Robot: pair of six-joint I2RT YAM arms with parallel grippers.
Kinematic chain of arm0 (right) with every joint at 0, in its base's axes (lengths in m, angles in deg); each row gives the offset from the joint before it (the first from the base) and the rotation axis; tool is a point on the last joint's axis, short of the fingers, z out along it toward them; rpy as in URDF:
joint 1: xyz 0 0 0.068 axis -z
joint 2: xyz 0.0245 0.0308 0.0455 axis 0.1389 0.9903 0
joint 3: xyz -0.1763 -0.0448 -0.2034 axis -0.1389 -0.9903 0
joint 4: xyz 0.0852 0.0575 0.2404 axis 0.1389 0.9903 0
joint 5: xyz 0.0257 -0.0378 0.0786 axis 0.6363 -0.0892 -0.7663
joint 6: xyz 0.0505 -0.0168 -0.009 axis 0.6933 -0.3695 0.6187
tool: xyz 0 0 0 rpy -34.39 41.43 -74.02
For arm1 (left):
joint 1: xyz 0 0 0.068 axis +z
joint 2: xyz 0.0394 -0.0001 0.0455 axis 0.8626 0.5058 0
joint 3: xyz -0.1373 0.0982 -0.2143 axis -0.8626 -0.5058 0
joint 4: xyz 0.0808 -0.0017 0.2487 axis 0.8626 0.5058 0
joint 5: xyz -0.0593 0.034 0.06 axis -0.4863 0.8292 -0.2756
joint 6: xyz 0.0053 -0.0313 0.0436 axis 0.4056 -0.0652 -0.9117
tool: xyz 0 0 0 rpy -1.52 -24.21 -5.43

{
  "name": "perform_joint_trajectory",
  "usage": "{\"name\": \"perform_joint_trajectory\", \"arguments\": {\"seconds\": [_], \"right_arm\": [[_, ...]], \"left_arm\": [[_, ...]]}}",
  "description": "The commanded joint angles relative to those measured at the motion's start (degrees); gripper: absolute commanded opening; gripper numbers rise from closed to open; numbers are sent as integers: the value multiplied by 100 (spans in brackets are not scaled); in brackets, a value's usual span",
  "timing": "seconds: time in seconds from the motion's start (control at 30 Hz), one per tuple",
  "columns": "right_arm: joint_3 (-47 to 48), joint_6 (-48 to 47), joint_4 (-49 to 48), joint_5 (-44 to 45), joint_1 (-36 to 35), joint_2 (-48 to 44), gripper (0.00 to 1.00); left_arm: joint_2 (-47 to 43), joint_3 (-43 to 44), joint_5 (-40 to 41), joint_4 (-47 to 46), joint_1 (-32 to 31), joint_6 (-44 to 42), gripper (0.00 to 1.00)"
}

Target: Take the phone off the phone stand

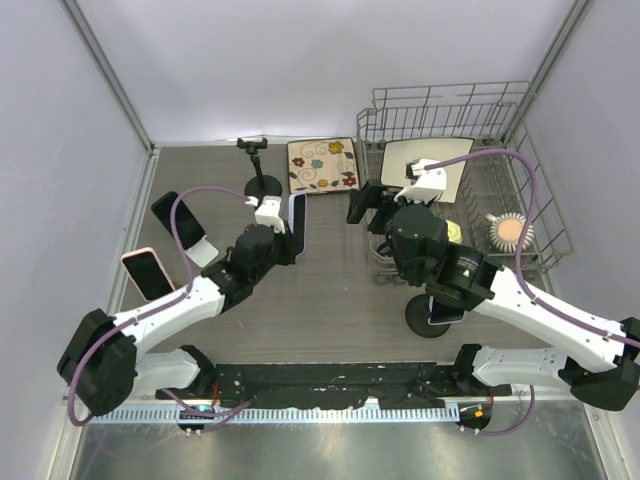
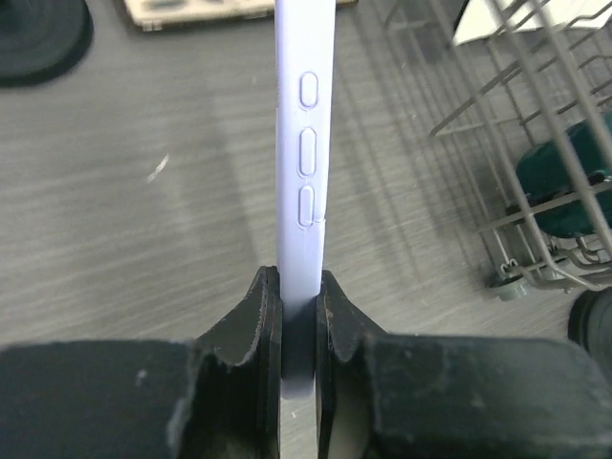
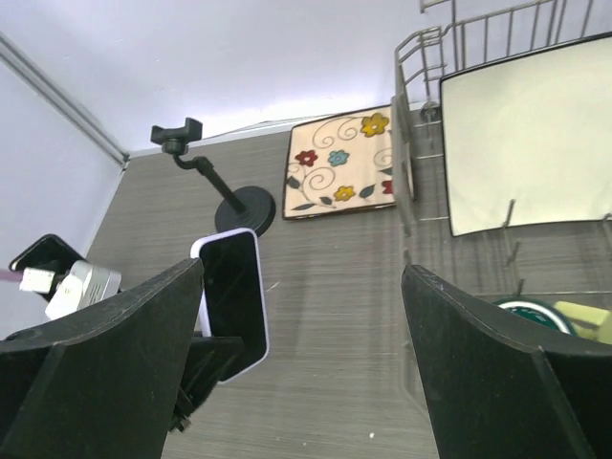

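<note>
A lavender-cased phone (image 2: 304, 143) stands on edge between the pads of my left gripper (image 2: 298, 316), which is shut on its lower end. From above, the phone (image 1: 298, 215) is held over the table just right of the black phone stand (image 1: 262, 170), whose clamp is empty. In the right wrist view the phone (image 3: 234, 296) shows its dark screen, with the phone stand (image 3: 206, 167) behind it. My right gripper (image 3: 301, 363) is open and holds nothing. It hovers right of the phone, beside the dish rack.
A wire dish rack (image 1: 530, 215) with a white plate (image 1: 425, 165) fills the back right. A flowered tile (image 1: 322, 165) lies at the back. Two other phones (image 1: 148, 272) lean at the left wall. A black round base (image 1: 430, 318) sits under the right arm.
</note>
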Motion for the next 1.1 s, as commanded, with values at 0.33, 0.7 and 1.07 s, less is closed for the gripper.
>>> {"name": "perform_joint_trajectory", "arguments": {"seconds": [0.33, 0.7, 1.07], "right_arm": [[-459, -1313, -406, 634, 26, -862, 90], [-757, -1727, -134, 879, 53, -1556, 90], [-864, -1577, 15, 898, 53, -1715, 90]], "left_arm": [[2340, 1327, -3496, -665, 1180, 2497, 0], [4064, 1978, -3716, -1659, 1180, 3535, 0], [4338, 1750, -3980, -1589, 1180, 3553, 26]]}}
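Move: My left hand already grips the phone by its edge, clear of the stand. The bare patch of table it is taken to is about 8 cm ahead, 12 cm right and 14 cm below. The flowered board lies some 21 cm beyond that patch and 4 cm left of it; the empty stand is 20 cm ahead and 11 cm left of my left hand. The green mug is about 19 cm right of the patch and 2 cm nearer. From my right hand the patch is roughly 10 cm ahead, 3 cm left, 34 cm below. I lower the phone in my left hand towards the bare table between the stand and the rack, going down about 11 cm, right about 10 and forward some 6, easing off as it nears the surface. My wrist tips the fingers down by nearly 40 degrees and drops the hand's left side, laying the phone flatter, grip kept. My open, empty right hand backs off about 10 cm to the right over the rack. ##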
